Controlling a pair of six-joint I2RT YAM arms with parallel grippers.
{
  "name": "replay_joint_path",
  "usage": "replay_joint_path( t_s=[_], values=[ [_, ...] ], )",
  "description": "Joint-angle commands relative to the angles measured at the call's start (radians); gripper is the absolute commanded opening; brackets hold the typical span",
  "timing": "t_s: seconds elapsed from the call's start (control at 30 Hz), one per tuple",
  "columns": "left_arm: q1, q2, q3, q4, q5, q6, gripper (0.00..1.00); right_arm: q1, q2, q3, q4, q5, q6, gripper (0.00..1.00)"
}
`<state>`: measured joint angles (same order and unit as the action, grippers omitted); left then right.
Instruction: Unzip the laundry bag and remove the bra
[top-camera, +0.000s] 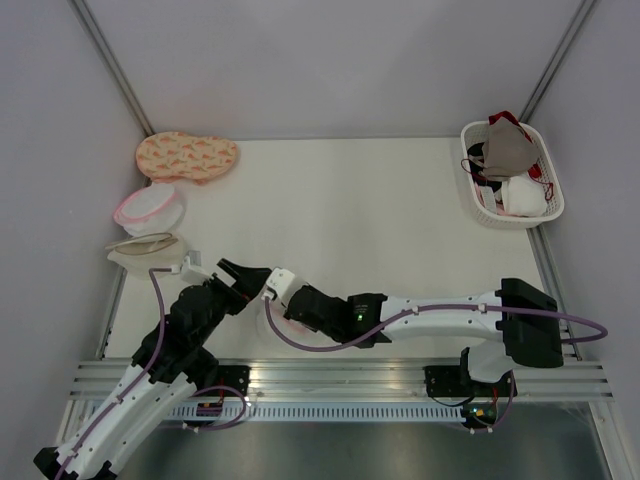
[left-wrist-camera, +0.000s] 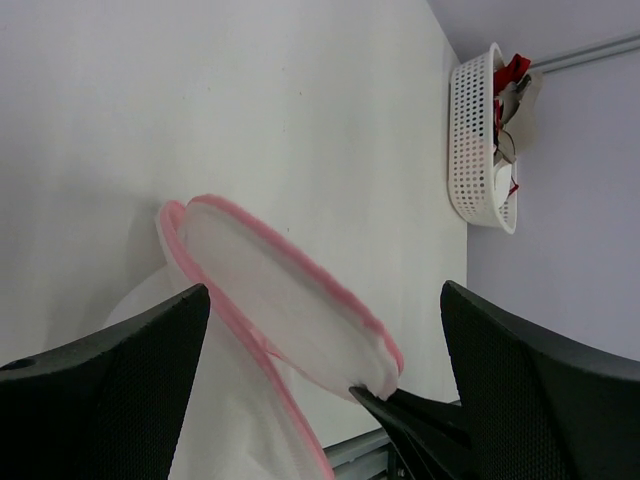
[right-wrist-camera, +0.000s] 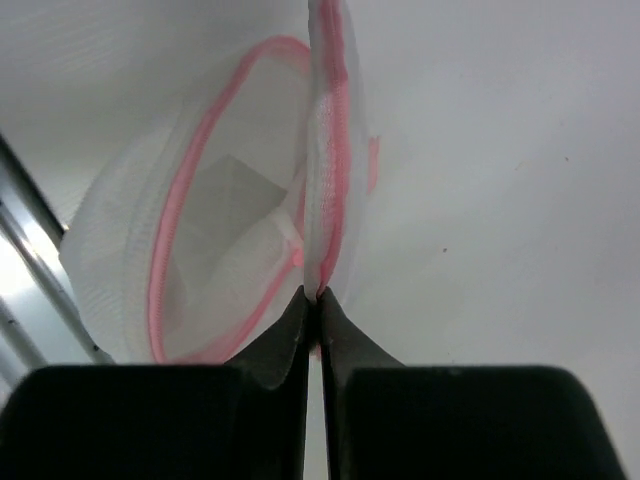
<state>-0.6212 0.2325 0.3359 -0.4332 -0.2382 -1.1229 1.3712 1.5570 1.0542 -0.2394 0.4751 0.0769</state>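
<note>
The laundry bag (right-wrist-camera: 230, 210) lies at the table's near edge, unzipped, its pink-rimmed lid (left-wrist-camera: 280, 300) standing up from the base. My right gripper (right-wrist-camera: 318, 295) is shut on the lid's rim, and its black tips (left-wrist-camera: 365, 392) show in the left wrist view. My left gripper (left-wrist-camera: 325, 290) is open wide, one finger on each side of the lid, touching nothing. From above, both grippers (top-camera: 262, 283) cover most of the bag (top-camera: 283, 320). Only white mesh shows inside. The taupe bra (top-camera: 505, 148) lies on top in the white basket (top-camera: 480, 205) at the far right.
Red, black and white garments share the basket (left-wrist-camera: 478, 150). Along the left wall lie an orange patterned cloth (top-camera: 187, 155), a fuller pink-rimmed mesh bag (top-camera: 150, 207) and a beige-rimmed mesh bag (top-camera: 145, 248). The metal rail (top-camera: 340, 375) runs just in front of the bag.
</note>
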Motion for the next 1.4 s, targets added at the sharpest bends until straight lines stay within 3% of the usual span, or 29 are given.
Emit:
replay_joint_path(
  t_s=[0.0, 0.07, 0.1, 0.2, 0.3, 0.43, 0.6, 0.7, 0.9, 1.07, 1.2, 1.3, 1.37],
  values=[
    [0.0, -0.016, 0.025, -0.036, -0.039, -0.034, 0.99, 0.028, -0.067, 0.05, 0.019, -0.098, -0.048, 0.11],
    [0.0, -0.024, 0.028, -0.044, -0.044, -0.035, 1.0, 0.04, -0.083, 0.059, 0.006, -0.183, -0.052, 0.32],
    [0.0, -0.027, 0.031, -0.055, -0.046, -0.037, 1.0, 0.04, -0.101, 0.061, 0.003, -0.211, -0.052, 0.48],
    [0.0, -0.027, 0.043, -0.082, -0.046, -0.038, 1.0, 0.043, -0.144, 0.066, -0.011, -0.288, -0.034, 0.69],
    [0.0, -0.022, 0.057, -0.107, -0.035, -0.038, 1.0, 0.042, -0.198, 0.052, -0.02, -0.313, -0.022, 0.81],
    [0.0, -0.016, 0.077, -0.148, -0.01, -0.031, 0.99, 0.043, -0.245, 0.035, -0.047, -0.242, -0.006, 0.86],
    [0.0, 0.074, 0.133, -0.212, 0.103, 0.047, 1.0, 0.037, -0.293, 0.026, -0.104, 0.059, 0.046, 0.89],
    [0.0, 0.168, 0.178, -0.298, 0.111, 0.119, 0.99, 0.016, -0.313, 0.024, -0.136, 0.135, 0.089, 0.91],
    [0.0, 0.364, 0.172, -0.279, 0.281, 0.28, 0.99, -0.055, -0.318, -0.008, -0.182, 0.184, 0.248, 0.92],
    [-0.018, 0.418, 0.173, -0.228, 0.384, 0.344, 0.97, -0.116, -0.321, -0.062, -0.198, 0.198, 0.412, 0.93],
    [-0.04, 0.507, 0.201, -0.21, 0.413, 0.391, 0.96, -0.15, -0.334, -0.102, -0.19, 0.178, 0.472, 0.93],
    [-0.09, 0.55, 0.218, -0.197, 0.357, 0.364, 0.95, -0.182, -0.325, -0.121, -0.208, 0.156, 0.552, 0.94],
    [-0.103, 0.519, 0.221, -0.2, 0.292, 0.336, 0.94, -0.208, -0.339, -0.187, -0.129, 0.038, 0.583, 0.95]
  ],
)
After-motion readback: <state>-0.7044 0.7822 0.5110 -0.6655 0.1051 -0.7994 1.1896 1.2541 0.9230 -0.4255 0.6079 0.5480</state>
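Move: The laundry bag's middle lies about 8 cm back, 5 cm right and 9 cm below the open left hand; the cream bag stands some 22 cm left and 3 cm ahead of that hand, the small pink-rimmed bag 21 cm left and 14 cm ahead, both roughly 11 cm lower. From the right hand, still pinching the laundry bag's flap, the bag's middle is about 3 cm back, 1 cm left and 6 cm down. Right hand releases flap, lifts, swings 10 cm right; open left sinks roughly 8 cm, back towards the laundry bag. ##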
